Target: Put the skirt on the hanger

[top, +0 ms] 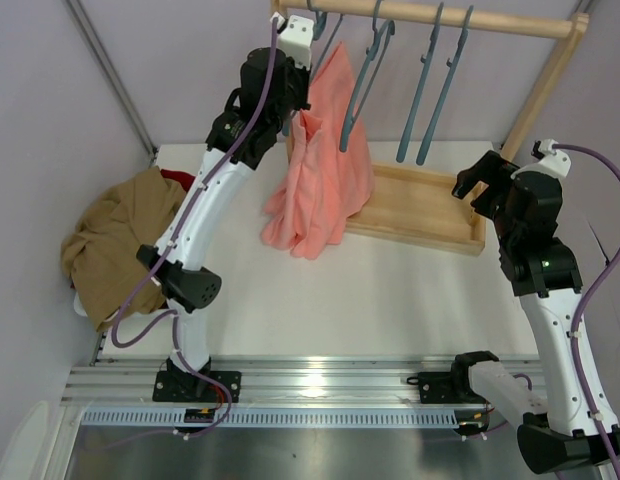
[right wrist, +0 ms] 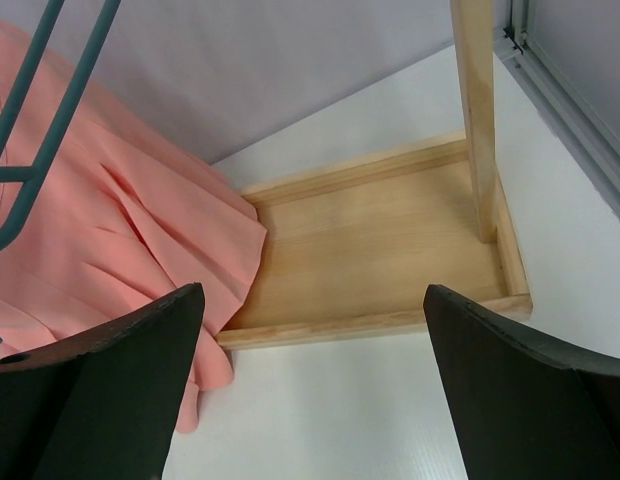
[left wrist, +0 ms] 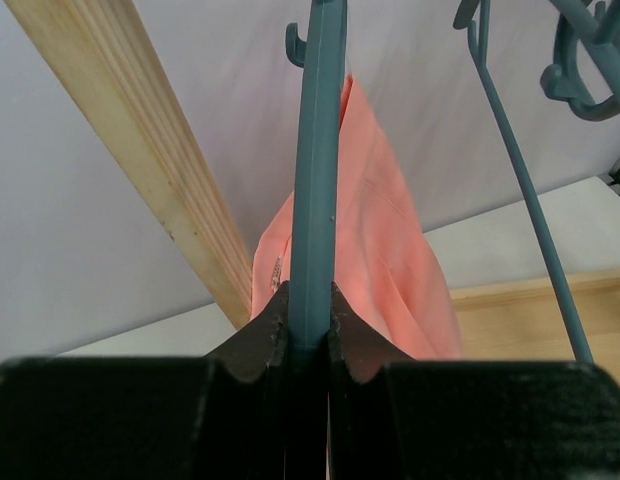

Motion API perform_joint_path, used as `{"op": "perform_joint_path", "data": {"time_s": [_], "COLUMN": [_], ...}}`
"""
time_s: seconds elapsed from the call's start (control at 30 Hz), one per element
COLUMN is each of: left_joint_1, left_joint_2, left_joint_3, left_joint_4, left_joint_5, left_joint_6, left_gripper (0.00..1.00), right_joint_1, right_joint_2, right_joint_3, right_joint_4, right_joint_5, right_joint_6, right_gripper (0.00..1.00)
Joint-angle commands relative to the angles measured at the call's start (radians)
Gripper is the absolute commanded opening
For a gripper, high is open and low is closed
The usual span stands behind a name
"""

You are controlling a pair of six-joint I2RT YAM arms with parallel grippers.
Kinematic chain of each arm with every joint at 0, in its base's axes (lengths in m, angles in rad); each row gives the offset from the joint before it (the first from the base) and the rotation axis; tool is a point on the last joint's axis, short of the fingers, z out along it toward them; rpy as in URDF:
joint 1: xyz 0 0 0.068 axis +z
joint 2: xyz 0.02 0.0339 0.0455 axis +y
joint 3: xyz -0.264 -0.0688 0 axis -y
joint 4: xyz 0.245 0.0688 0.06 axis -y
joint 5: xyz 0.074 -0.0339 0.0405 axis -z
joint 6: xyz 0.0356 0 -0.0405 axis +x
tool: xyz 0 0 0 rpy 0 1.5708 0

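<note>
The salmon-pink skirt (top: 320, 170) hangs from the left end of the wooden rack, its hem reaching the table. My left gripper (top: 293, 105) is raised to the rail and shut on the teal hanger (left wrist: 317, 150) that carries the skirt (left wrist: 385, 260); the bar is pinched between both black fingers (left wrist: 275, 320). My right gripper (top: 477, 178) is open and empty, over the table in front of the rack's right side. In the right wrist view the gripper (right wrist: 312, 292) faces the rack base, with the skirt (right wrist: 110, 230) at the left.
Three more teal hangers (top: 422, 90) hang on the wooden rail (top: 460, 17). The rack's wooden base tray (top: 420, 205) and slanted post (top: 545, 85) stand at the back right. A tan-brown garment (top: 120, 240) with a dark red one (top: 175, 178) lies at the left edge.
</note>
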Motion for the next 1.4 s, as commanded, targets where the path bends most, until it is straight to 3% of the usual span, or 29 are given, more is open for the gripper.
{"op": "perform_joint_path", "data": {"time_s": [0.0, 0.5, 0.7, 0.77, 0.8, 0.83, 1.0, 1.27, 1.37], "left_joint_1": [0.048, 0.073, 0.071, 0.070, 0.071, 0.071, 0.070, -0.008, -0.091], "left_joint_2": [0.008, 0.011, -0.070, -0.099, -0.128, -0.145, -0.275, -0.501, -0.593], "left_joint_3": [0.062, 0.036, -0.010, -0.019, -0.017, -0.019, -0.049, -0.230, -0.412], "left_joint_4": [0.114, 0.006, 0.000, 0.009, 0.008, 0.008, 0.011, -0.015, 0.000], "left_joint_5": [-0.004, 0.015, 0.045, 0.057, 0.062, 0.078, 0.144, 0.319, 0.307], "left_joint_6": [-0.068, -0.043, -0.039, -0.042, -0.043, -0.045, -0.068, -0.128, -0.134], "left_gripper": [0.04, 0.08, 0.44, 0.51, 0.63, 0.69, 0.90, 0.92, 0.93], "right_joint_1": [-0.005, -0.014, -0.014, -0.016, -0.016, -0.016, -0.016, -0.018, -0.018], "right_joint_2": [-0.019, 0.008, 0.036, 0.038, 0.036, 0.035, 0.035, 0.003, -0.007], "right_joint_3": [-0.005, -0.011, 0.029, 0.044, 0.060, 0.067, 0.139, 0.280, 0.319], "right_joint_4": [0.038, 0.047, 0.038, 0.025, 0.022, 0.018, -0.010, -0.038, -0.001], "right_joint_5": [-0.017, -0.051, -0.097, -0.088, -0.085, -0.082, -0.079, -0.109, -0.248], "right_joint_6": [-0.005, 0.005, -0.021, -0.028, -0.039, -0.041, -0.076, -0.123, -0.154], "right_gripper": [0.99, 0.99, 1.00, 0.99, 0.99, 0.99, 0.99, 0.99, 0.99]}}
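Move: Ahead of the left hand, which already holds the near end of the hanger carrying the skirt, the spot for the hook on the rail lies about 19 cm farther out and 16 cm higher, with no sideways offset. The skirt hangs some 8 cm ahead, 4 cm right and 18 cm below; the left post is 18 cm ahead, 5 cm left and 10 cm lower; the next hanger is 15 cm ahead, 11 cm right, 4 cm higher. From the right hand, the rail spot is roughly 34 cm ahead, 30 cm left, 25 cm up. Settling the held hanger onto the rail, the left hand eases down about 3 cm while moving forward and left, pauses, then spreads its fingers wide and lets go of the near end. It backs off some 19 cm towards its base while rising 16 cm and drifting left, fingers tipping up and turning clockwise. The empty right hand, still open, lastly rises about 10 cm. ##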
